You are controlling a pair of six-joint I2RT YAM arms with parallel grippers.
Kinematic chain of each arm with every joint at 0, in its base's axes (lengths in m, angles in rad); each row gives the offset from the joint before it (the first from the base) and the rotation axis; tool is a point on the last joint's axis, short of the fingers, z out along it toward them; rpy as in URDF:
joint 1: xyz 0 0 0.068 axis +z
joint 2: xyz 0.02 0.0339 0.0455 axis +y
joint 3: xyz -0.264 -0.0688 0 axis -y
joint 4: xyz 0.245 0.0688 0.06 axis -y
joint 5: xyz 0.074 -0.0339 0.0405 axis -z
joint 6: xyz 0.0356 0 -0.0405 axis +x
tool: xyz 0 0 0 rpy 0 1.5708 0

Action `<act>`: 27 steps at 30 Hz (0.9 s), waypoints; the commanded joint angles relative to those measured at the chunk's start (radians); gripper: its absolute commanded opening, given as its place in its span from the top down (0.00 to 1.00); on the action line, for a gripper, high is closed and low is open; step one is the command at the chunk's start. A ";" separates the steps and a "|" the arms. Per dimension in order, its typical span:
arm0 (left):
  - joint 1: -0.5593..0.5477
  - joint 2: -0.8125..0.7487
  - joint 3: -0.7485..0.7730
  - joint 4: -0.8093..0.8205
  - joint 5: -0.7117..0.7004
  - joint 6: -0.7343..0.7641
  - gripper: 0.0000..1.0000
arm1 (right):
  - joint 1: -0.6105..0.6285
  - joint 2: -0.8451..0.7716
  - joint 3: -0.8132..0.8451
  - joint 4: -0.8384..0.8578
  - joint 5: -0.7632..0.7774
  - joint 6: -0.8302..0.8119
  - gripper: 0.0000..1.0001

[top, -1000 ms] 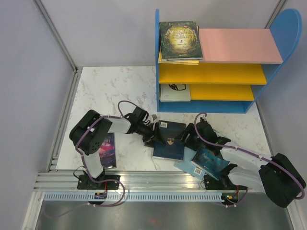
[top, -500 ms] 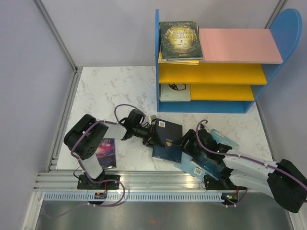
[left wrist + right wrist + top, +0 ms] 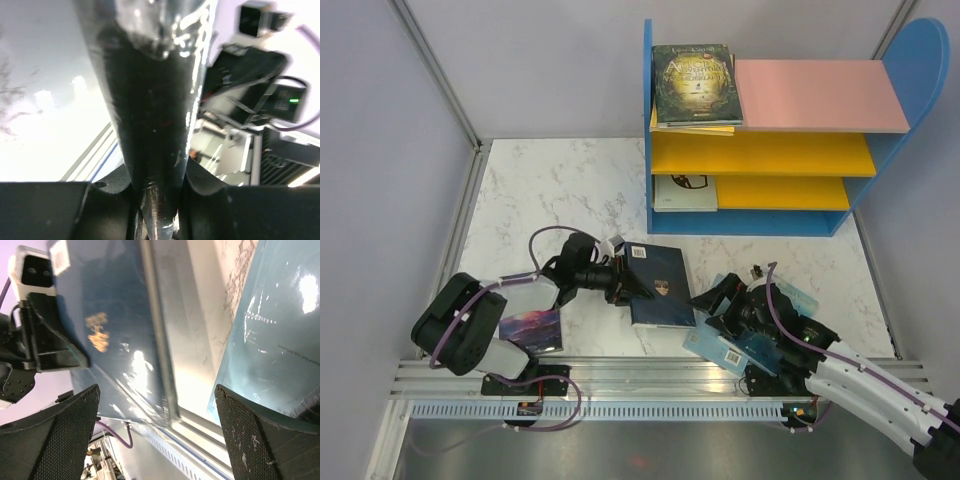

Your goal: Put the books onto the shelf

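Note:
My left gripper (image 3: 631, 284) is shut on the left edge of the dark navy book (image 3: 661, 286), which is lifted off the marble table. In the left wrist view that book (image 3: 155, 120) runs edge-on between the jaws of the left gripper (image 3: 160, 200). My right gripper (image 3: 714, 308) stands open to the right of it, over the teal-blue book (image 3: 752, 338). In the right wrist view the right gripper (image 3: 165, 432) holds nothing, with the navy book (image 3: 115, 325) to the left and the teal book (image 3: 280, 330) to the right. A purple galaxy book (image 3: 532, 327) lies near the left arm's base. The shelf (image 3: 820, 95) holds a dark green book (image 3: 695, 82) on a yellow one (image 3: 692, 128) at the top left. A pale book (image 3: 684, 193) lies on a lower board.
The metal rail (image 3: 650, 375) runs along the table's near edge under both arms. Grey walls close in the left side and the back. The shelf stands at the table's far right, with its right halves of the boards bare.
The left gripper closed on the navy book and lifted it. The right gripper opened wide and pulled back toward the near edge.

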 commanded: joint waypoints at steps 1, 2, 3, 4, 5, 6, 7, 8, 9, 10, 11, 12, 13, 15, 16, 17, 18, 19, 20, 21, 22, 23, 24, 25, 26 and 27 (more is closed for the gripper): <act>0.008 -0.082 -0.032 0.324 0.022 -0.197 0.98 | 0.012 -0.002 0.006 -0.025 -0.027 0.023 0.02; 0.008 -0.091 -0.041 0.347 0.015 -0.242 0.98 | 0.020 0.004 0.015 -0.023 -0.028 0.025 0.02; 0.008 -0.108 -0.050 0.370 -0.002 -0.262 0.98 | 0.024 0.009 0.020 -0.014 -0.028 0.027 0.02; 0.008 -0.114 -0.071 0.401 -0.012 -0.280 0.98 | 0.029 0.010 0.024 -0.010 -0.027 0.028 0.02; 0.008 -0.117 -0.084 0.460 -0.025 -0.323 0.98 | 0.036 0.013 0.032 0.000 -0.024 0.039 0.02; 0.008 -0.120 -0.098 0.502 -0.031 -0.345 0.98 | 0.040 0.013 0.033 0.021 -0.023 0.045 0.02; 0.008 -0.119 -0.119 0.533 -0.038 -0.363 0.98 | 0.043 0.013 0.033 0.035 -0.022 0.054 0.02; 0.008 -0.119 -0.128 0.583 -0.048 -0.394 0.98 | 0.047 0.013 0.032 0.065 -0.017 0.071 0.02; 0.008 -0.117 -0.144 0.600 -0.051 -0.403 0.98 | 0.050 0.013 0.029 0.078 -0.013 0.083 0.02; 0.008 -0.116 -0.150 0.614 -0.055 -0.414 0.98 | 0.052 0.013 0.026 0.095 -0.007 0.097 0.02; 0.006 -0.117 -0.156 0.636 -0.062 -0.426 0.98 | 0.056 0.015 0.020 0.119 -0.001 0.106 0.02; 0.006 -0.120 -0.164 0.651 -0.068 -0.432 0.98 | 0.059 0.018 0.015 0.173 0.009 0.132 0.02; 0.006 -0.125 -0.180 0.668 -0.074 -0.446 0.98 | 0.059 0.033 0.007 0.203 0.010 0.145 0.02; 0.006 -0.126 -0.197 0.720 -0.094 -0.464 0.98 | 0.061 0.064 0.001 0.309 0.007 0.163 0.03; 0.006 -0.125 -0.205 0.731 -0.099 -0.478 0.98 | 0.066 0.105 0.013 0.332 0.004 0.166 0.04; 0.006 -0.125 -0.208 0.740 -0.104 -0.483 0.98 | 0.070 0.130 0.024 0.349 0.000 0.163 0.05; 0.006 -0.125 -0.211 0.760 -0.110 -0.488 0.98 | 0.075 0.154 0.036 0.377 -0.004 0.157 0.11; 0.006 -0.123 -0.217 0.763 -0.113 -0.489 0.98 | 0.081 0.201 0.064 0.386 -0.007 0.145 0.16; 0.005 -0.123 -0.220 0.766 -0.120 -0.494 0.98 | 0.092 0.222 0.076 0.400 -0.008 0.140 0.23; 0.005 -0.125 -0.225 0.772 -0.127 -0.498 0.98 | 0.099 0.239 0.090 0.418 -0.008 0.135 0.34; 0.005 -0.126 -0.234 0.792 -0.131 -0.506 0.98 | 0.105 0.260 0.110 0.423 0.001 0.134 0.40; 0.005 -0.126 -0.237 0.795 -0.131 -0.509 0.98 | 0.116 0.265 0.118 0.428 0.006 0.129 0.46; 0.005 -0.128 -0.239 0.797 -0.133 -0.512 0.98 | 0.121 0.266 0.124 0.425 0.012 0.128 0.56; 0.003 -0.131 -0.248 0.797 -0.133 -0.511 0.98 | 0.125 0.257 0.130 0.419 0.022 0.126 0.60; 0.003 -0.134 -0.253 0.791 -0.131 -0.511 0.98 | 0.124 0.248 0.130 0.417 0.027 0.125 0.64; 0.002 -0.145 -0.262 0.782 -0.133 -0.509 0.98 | 0.125 0.236 0.130 0.402 0.033 0.125 0.71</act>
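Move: The navy book is already pinched by its left edge in the left hand. Its middle lies some 7 cm right of that hand and about 3 cm below. The open right gripper waits about 17 cm to the left hand's right, 5 cm nearer the base and slightly lower. From the right hand, the navy book's middle is roughly 10 cm left, 5 cm ahead, nearly level. The teal book lies about 14 cm right and 8 cm below, the light-blue book 5 cm right, 6 cm back and equally low. The right gripper pinches the navy book's free right edge near its base-side corner, closing from wide open after drawing back about a centimetre, then travelling some 5 cm left and as much up. Meanwhile the left hand keeps its grip and raises the book about 4 cm, tipping its fingers up towards level and swinging about 15 degrees counter-clockwise to bring that edge round. ##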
